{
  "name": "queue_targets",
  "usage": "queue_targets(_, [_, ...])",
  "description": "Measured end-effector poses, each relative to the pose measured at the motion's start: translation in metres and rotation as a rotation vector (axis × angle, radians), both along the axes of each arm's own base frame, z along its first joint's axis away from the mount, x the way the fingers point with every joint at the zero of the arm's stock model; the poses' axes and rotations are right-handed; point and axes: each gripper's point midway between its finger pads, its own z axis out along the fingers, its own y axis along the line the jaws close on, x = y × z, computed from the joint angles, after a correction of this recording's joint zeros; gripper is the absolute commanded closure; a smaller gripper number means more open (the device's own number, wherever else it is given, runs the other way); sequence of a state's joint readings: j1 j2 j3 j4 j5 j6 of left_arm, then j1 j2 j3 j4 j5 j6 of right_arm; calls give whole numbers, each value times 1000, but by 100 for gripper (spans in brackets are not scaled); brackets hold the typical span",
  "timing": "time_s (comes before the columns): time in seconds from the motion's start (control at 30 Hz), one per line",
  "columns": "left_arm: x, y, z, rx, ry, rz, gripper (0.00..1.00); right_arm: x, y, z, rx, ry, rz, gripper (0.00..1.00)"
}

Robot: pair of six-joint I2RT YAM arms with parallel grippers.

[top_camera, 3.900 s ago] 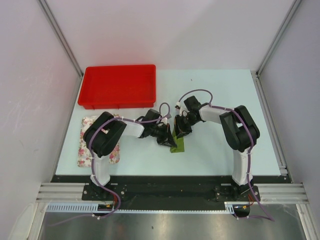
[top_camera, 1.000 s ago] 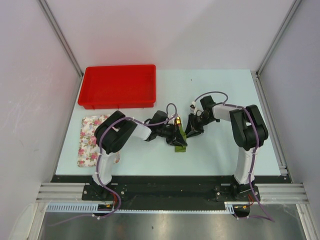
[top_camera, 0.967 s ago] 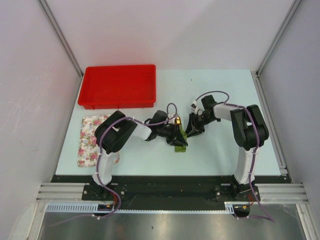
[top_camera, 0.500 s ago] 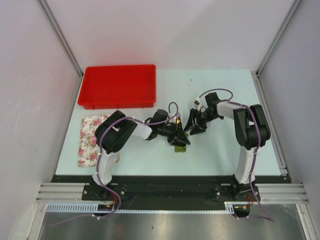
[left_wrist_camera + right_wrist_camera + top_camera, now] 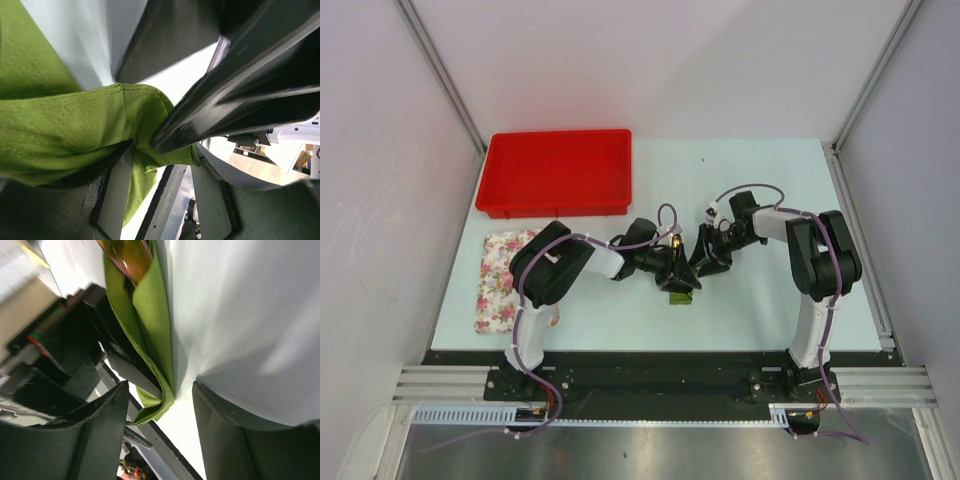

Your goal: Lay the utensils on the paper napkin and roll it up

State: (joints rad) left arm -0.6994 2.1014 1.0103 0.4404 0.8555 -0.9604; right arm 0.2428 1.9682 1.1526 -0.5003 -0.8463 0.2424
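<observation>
The paper napkin lies rolled into a narrow olive-green bundle on the table's middle, between both grippers. In the right wrist view the napkin runs up the frame, and a shiny golden-orange end of the utensils pokes out of its top; the rest is wrapped out of sight. My left gripper is open, and in its wrist view the napkin drapes over one finger. My right gripper is open too, its fingers straddling the roll's lower end without pinching it.
A red tray stands at the back left. A floral cloth lies at the left near my left arm. The table's dark front edge runs in front of the grippers.
Both grippers have opened and let go of the napkin roll. The right gripper has backed off slightly to the right; the roll stays where it was.
</observation>
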Motion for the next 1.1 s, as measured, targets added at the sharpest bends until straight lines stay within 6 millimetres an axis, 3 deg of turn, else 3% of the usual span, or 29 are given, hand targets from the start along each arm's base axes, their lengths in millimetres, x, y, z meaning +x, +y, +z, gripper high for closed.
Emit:
queue_targets(0.07, [0, 0, 0, 0, 0, -1, 44, -7, 2, -4, -9, 6, 21, 51])
queue_targets(0.3, [0, 0, 0, -8, -14, 1, 46, -21, -6, -17, -60, 13, 52, 94])
queue_targets(0.37, [-1, 1, 2, -16, -33, 5, 47, -21, -10, -20, -78, 7, 54, 100])
queue_targets(0.63, [-14, 16, 14, -55, -76, 14, 56, -21, -11, -22, -84, 6, 59, 100])
queue_targets(0.9, [-19, 21, 53, -154, -117, 0, 71, -22, -9, -22, -82, 7, 64, 100])
queue_targets(1.1, [-18, 20, 45, -140, -94, 4, 83, -23, -8, -22, -75, 13, 62, 100])
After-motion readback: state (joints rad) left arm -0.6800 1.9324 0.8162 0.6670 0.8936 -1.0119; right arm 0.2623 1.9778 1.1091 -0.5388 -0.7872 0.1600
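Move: Just behind and below the open right fingers lies the napkin's loose right-hand edge, about 2 cm back, 1 cm to their right and 2 cm down. The spoon bowl, poking out of the far end of the roll, is some 6 cm ahead of the right hand, 4 cm to its left and 2 cm down. From the left hand, whose half-open fingers are still in the green cloth, that edge is about 1 cm ahead, 2 cm right and 1 cm down. Drawing back and down about 3 cm in all onto the napkin's right-hand edge, the right hand shuts its fingers and pinches the cloth, then keeps hold in place. Once it has shut, the left hand comes free of the cloth, rising about 5 cm while edging back and left, then sinks slightly, its fingers closing most of the way on nothing. ##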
